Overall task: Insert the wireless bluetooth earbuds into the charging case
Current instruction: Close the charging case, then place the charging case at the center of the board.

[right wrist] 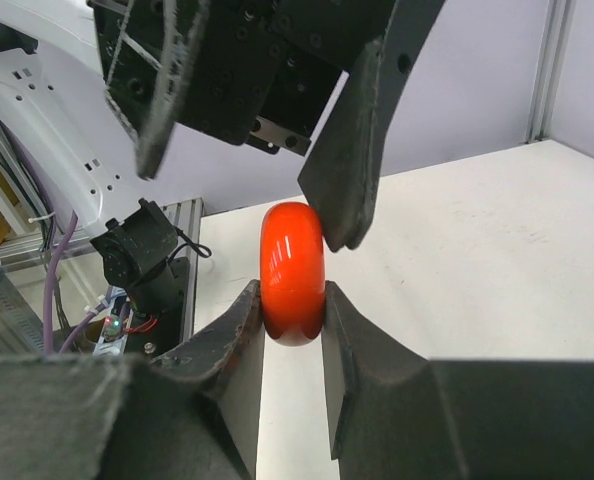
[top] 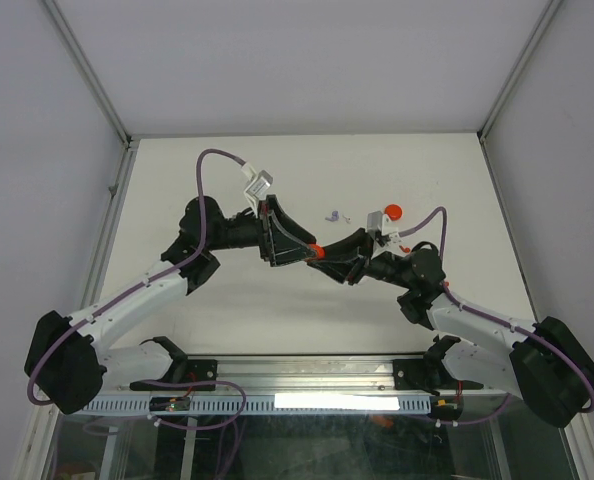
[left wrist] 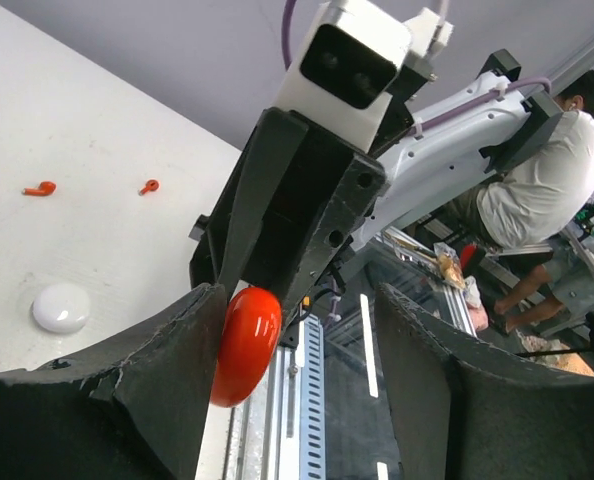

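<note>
A round red charging case (right wrist: 293, 270), closed, is held on edge above the table between my right gripper's (right wrist: 293, 312) fingers, which are shut on it. My left gripper (left wrist: 297, 335) is open around the same case (left wrist: 245, 345): one finger touches its side and the other stands well apart. In the top view both grippers meet at the case (top: 316, 250) over the middle of the table. Two tiny red stemmed earbuds (left wrist: 39, 188) (left wrist: 149, 186) lie on the table. Small lilac earbuds (top: 332, 214) lie beyond the grippers.
A round white disc (left wrist: 61, 307) lies on the table near the left gripper. A round red disc (top: 393, 211) lies at the right, by the right wrist. Grey walls enclose the table on three sides. A person (left wrist: 537, 190) sits beyond the near edge.
</note>
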You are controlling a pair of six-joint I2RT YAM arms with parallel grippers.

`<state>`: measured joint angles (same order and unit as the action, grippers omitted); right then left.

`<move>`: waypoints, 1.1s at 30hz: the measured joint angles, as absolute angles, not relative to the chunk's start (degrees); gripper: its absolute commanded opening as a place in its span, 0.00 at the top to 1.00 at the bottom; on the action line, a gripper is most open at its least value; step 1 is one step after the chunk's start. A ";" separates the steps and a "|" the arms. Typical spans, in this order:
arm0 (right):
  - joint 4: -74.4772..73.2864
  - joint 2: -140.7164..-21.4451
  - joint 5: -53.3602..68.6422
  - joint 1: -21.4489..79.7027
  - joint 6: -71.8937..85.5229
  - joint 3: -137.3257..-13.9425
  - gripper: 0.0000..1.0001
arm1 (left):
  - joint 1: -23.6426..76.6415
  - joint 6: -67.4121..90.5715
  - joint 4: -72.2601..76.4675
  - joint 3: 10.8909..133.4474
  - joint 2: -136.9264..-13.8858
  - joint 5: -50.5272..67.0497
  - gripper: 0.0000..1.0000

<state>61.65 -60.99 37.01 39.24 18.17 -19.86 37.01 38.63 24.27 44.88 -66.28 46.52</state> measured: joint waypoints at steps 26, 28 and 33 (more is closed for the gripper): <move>23.35 -59.48 28.38 39.07 19.25 -21.65 1.00 | 36.99 25.32 -9.17 48.93 -62.00 3.55 0.01; 20.10 -60.60 27.42 39.07 20.40 -21.67 1.00 | 36.97 23.44 -12.38 49.87 -61.52 -2.79 0.01; 14.90 -66.28 26.79 38.98 24.25 -21.67 1.00 | 36.62 18.63 -15.53 51.42 -59.68 -16.62 0.01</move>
<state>14.90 -66.28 26.79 38.98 24.25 -21.67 36.62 18.63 -15.53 51.42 -59.68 -16.62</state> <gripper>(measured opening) 0.274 0.990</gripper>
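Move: The red charging case, already shut, sits in the right fingertips, about 2 cm left of the right hand and 1 cm above it. That hand is taking it down to the bare table, roughly 25 cm below and 3 cm right. On the table, the white case lies about 9 cm ahead and 9 cm right, the purple case 23 cm ahead and 8 cm left. From the left hand, the red case is roughly 2 cm ahead, 2 cm right and 2 cm below. The left hand's forward finger comes free of the red case; after a slight lift the hand sweeps about 14 cm left and 12 cm forward, sinking some 7 cm, swinging counter-clockwise until its fingers point mostly forward and opening fully. The right hand keeps its grip on the case and lowers it about 18 cm towards the bare table, gathering speed, its fingers tipping some 40 degrees to point downward. ##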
